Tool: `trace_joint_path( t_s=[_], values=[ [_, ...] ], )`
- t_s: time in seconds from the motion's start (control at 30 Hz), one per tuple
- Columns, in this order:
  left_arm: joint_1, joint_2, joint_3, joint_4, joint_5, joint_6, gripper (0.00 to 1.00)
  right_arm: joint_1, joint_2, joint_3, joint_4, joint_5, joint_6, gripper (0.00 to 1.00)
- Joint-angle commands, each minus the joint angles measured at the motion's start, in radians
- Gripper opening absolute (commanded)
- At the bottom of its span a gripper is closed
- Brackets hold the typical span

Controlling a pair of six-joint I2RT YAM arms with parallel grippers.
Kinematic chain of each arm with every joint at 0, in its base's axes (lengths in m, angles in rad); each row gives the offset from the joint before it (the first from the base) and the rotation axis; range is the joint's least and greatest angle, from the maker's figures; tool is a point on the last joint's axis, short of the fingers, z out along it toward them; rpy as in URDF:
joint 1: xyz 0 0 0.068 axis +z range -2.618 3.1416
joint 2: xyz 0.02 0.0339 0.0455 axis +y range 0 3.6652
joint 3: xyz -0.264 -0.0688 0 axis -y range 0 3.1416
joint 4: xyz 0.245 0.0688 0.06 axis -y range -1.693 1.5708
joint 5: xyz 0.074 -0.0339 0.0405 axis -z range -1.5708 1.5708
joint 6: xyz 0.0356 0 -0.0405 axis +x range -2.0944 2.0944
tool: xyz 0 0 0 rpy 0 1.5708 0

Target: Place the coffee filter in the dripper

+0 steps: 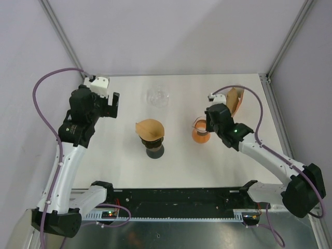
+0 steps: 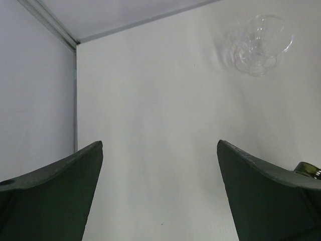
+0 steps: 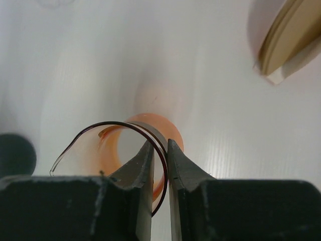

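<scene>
A brown paper coffee filter [image 1: 149, 128] rests open on top of a dark round stand [image 1: 154, 150] at the table's middle. The see-through orange dripper [image 1: 199, 134] lies to its right. My right gripper [image 1: 204, 126] is shut on the dripper's thin wall. In the right wrist view the jaws [image 3: 160, 142] pinch the dark-edged rim over the orange ring [image 3: 173, 135]. My left gripper [image 1: 115, 104] is open and empty at the back left, well apart from the filter. It also shows in the left wrist view [image 2: 159, 144] over bare table.
A clear glass vessel [image 1: 158, 97] stands at the back middle and shows in the left wrist view [image 2: 258, 44]. A tan stack of filters in a holder [image 1: 233, 100] leans at the back right, also in the right wrist view [image 3: 290, 34]. Frame posts stand at the back corners.
</scene>
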State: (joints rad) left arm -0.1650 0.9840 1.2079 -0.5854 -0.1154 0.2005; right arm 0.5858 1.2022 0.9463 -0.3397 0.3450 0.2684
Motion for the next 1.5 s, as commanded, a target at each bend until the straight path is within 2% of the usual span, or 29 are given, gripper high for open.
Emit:
trace_joint_path(
  t_s=[0.0,0.3,0.6,0.77,0.83,0.9,1.1,1.2,1.33,1.47],
  values=[
    [0.04,-0.042,-0.031,0.055,0.04,-0.025,1.0,0.066,0.012,-0.031,0.115,0.04,0.05,0.0],
    [0.102,-0.08,-0.073,0.067,0.077,-0.028,1.0,0.096,0.073,-0.119,0.176,-0.026,0.086,0.0],
    [0.117,-0.104,-0.091,0.067,0.079,0.003,1.0,0.103,0.08,-0.13,0.139,-0.028,0.106,0.02],
    [0.128,-0.099,-0.101,0.068,0.098,0.01,0.99,0.094,0.055,-0.129,0.128,-0.043,0.108,0.39],
    [0.132,-0.102,-0.106,0.068,0.102,0.013,1.0,0.092,0.036,-0.128,0.13,-0.055,0.103,0.51],
    [0.135,-0.107,-0.111,0.068,0.106,0.016,0.99,0.09,0.012,-0.118,0.124,-0.073,0.093,0.58],
    [0.153,-0.115,-0.143,0.068,0.144,0.043,1.0,0.079,-0.05,-0.011,0.058,-0.11,0.033,0.73],
    [0.16,-0.099,-0.168,0.068,0.141,0.069,1.0,0.044,-0.062,0.041,0.058,-0.135,0.026,0.77],
    [0.176,-0.059,-0.204,0.068,0.142,0.093,1.0,-0.041,-0.018,0.088,0.159,-0.209,0.035,0.78],
    [0.209,-0.026,-0.234,0.072,0.193,0.088,1.0,-0.099,0.123,0.152,0.324,-0.275,0.078,0.78]
  ],
)
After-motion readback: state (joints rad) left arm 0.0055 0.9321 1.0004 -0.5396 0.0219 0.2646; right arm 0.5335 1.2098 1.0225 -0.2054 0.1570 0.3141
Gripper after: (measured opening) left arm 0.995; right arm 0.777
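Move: Between the dripper and the filter holder lies the free table spot for the glass carafe, whose rim the right hand still pinches: about 3 cm back, 7 cm left and 18 cm below. The dripper on its stand, coffee filter inside, is some 25 cm left, 5 cm back and 5 cm lower; the filter holder is 17 cm ahead, 13 cm right, down on the table. From the left hand the spot lies roughly 35 cm right, 2 cm back and 32 cm below. Lowering the carafe about 6.5 cm while easing left and a little back, the right hand brings it down onto the table, pauses, opens its fingers wide to let go of the rim, then climbs some 12 cm and reaches forward, clear of the carafe, fingertips tilting up. The empty left hand stays open, drifts slightly left, then sinks. ##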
